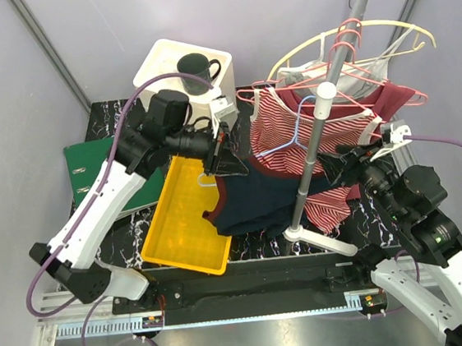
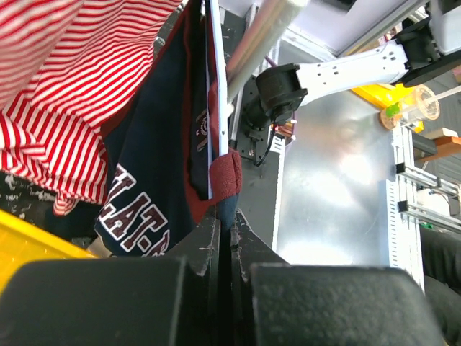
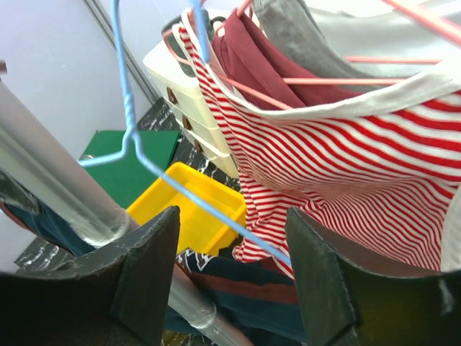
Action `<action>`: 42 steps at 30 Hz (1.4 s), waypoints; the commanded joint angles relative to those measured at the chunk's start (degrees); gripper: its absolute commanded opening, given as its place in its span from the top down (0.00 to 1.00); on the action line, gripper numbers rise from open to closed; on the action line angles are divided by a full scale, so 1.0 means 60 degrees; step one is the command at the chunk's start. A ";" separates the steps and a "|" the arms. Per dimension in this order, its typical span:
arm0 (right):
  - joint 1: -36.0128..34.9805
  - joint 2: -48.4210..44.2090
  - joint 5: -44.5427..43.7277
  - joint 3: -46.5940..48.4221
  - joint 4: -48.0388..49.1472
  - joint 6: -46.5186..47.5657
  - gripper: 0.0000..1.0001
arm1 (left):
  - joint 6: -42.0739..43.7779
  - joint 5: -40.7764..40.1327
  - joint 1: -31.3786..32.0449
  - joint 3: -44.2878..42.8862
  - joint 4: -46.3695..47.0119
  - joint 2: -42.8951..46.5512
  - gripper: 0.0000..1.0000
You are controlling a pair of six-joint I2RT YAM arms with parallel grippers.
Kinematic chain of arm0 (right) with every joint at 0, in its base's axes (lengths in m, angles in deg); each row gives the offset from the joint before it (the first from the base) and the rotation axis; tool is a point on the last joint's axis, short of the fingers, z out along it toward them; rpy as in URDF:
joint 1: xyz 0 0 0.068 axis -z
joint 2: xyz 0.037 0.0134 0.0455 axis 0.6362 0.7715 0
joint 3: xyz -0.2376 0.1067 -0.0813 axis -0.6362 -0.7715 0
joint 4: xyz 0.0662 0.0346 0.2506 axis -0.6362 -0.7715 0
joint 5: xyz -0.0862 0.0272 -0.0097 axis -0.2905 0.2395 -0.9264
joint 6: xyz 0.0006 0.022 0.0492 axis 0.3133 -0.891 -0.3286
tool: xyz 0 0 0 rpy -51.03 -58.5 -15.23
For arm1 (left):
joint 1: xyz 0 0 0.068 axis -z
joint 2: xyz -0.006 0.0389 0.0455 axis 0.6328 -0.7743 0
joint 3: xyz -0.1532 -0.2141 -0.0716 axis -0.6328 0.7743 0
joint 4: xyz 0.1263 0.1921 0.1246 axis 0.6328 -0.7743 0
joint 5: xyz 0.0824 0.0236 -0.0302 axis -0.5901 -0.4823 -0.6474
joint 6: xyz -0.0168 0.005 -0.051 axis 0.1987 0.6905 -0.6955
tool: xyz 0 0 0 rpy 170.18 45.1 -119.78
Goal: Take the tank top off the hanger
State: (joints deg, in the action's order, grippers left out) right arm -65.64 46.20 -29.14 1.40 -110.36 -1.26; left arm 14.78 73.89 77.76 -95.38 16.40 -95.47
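Observation:
The navy tank top (image 1: 258, 196) with maroon trim and lettering hangs low beside the rack pole, its left part draped toward the yellow tray. My left gripper (image 1: 221, 153) is shut on its maroon-edged strap; in the left wrist view the cloth (image 2: 155, 166) runs down into the closed gripper (image 2: 230, 225). The light blue wire hanger (image 1: 293, 137) is off the rack. My right gripper (image 1: 343, 165) is open, and the hanger wire (image 3: 166, 180) passes between the spread gripper (image 3: 230, 238) untouched. Navy cloth (image 3: 266, 288) lies below.
A slanted metal rack pole (image 1: 317, 131) carries a red-striped garment (image 1: 308, 123) and pink and cream hangers (image 1: 349, 41). A yellow tray (image 1: 182, 219), green binder (image 1: 90, 167) and white box (image 1: 162, 64) with a black mug (image 1: 197, 67) stand to the left.

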 commanded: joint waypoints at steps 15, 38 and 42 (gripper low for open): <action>0.0019 0.0048 -0.0043 -0.0267 0.0110 0.2437 0.37 | 0.0360 0.2005 0.0394 -0.1544 0.0259 -0.1314 1.00; 0.0019 0.1060 0.0661 -0.0544 0.2702 0.2233 1.00 | -0.0870 -0.1127 0.0688 -0.2057 0.0375 -0.0920 0.69; 0.0019 0.1016 0.0617 -0.0632 0.3010 0.2511 1.00 | -0.1076 -0.2488 0.0688 -0.2042 0.0581 -0.0465 0.49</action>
State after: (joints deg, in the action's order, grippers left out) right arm -65.82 53.31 -19.19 -3.58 -104.85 19.73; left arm 11.64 65.37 80.47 -106.24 20.47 -103.14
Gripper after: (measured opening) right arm 0.048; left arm 0.453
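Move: The blue hanger's near arm, just right of its neck, runs about 3 cm ahead of the open right hand and 3 cm to its left, at nearly its height. The rack pole stands some 4 cm left and level with the hand; the striped top hangs about 9 cm straight ahead and a little lower. From the left hand, still shut on the tank top, that hanger arm is about 12 cm right and 4 cm ahead, level in height. Right hand sinks about 5 cm, also forward-left, pinching the blue hanger; left, going forward-right, releases the tank top. ##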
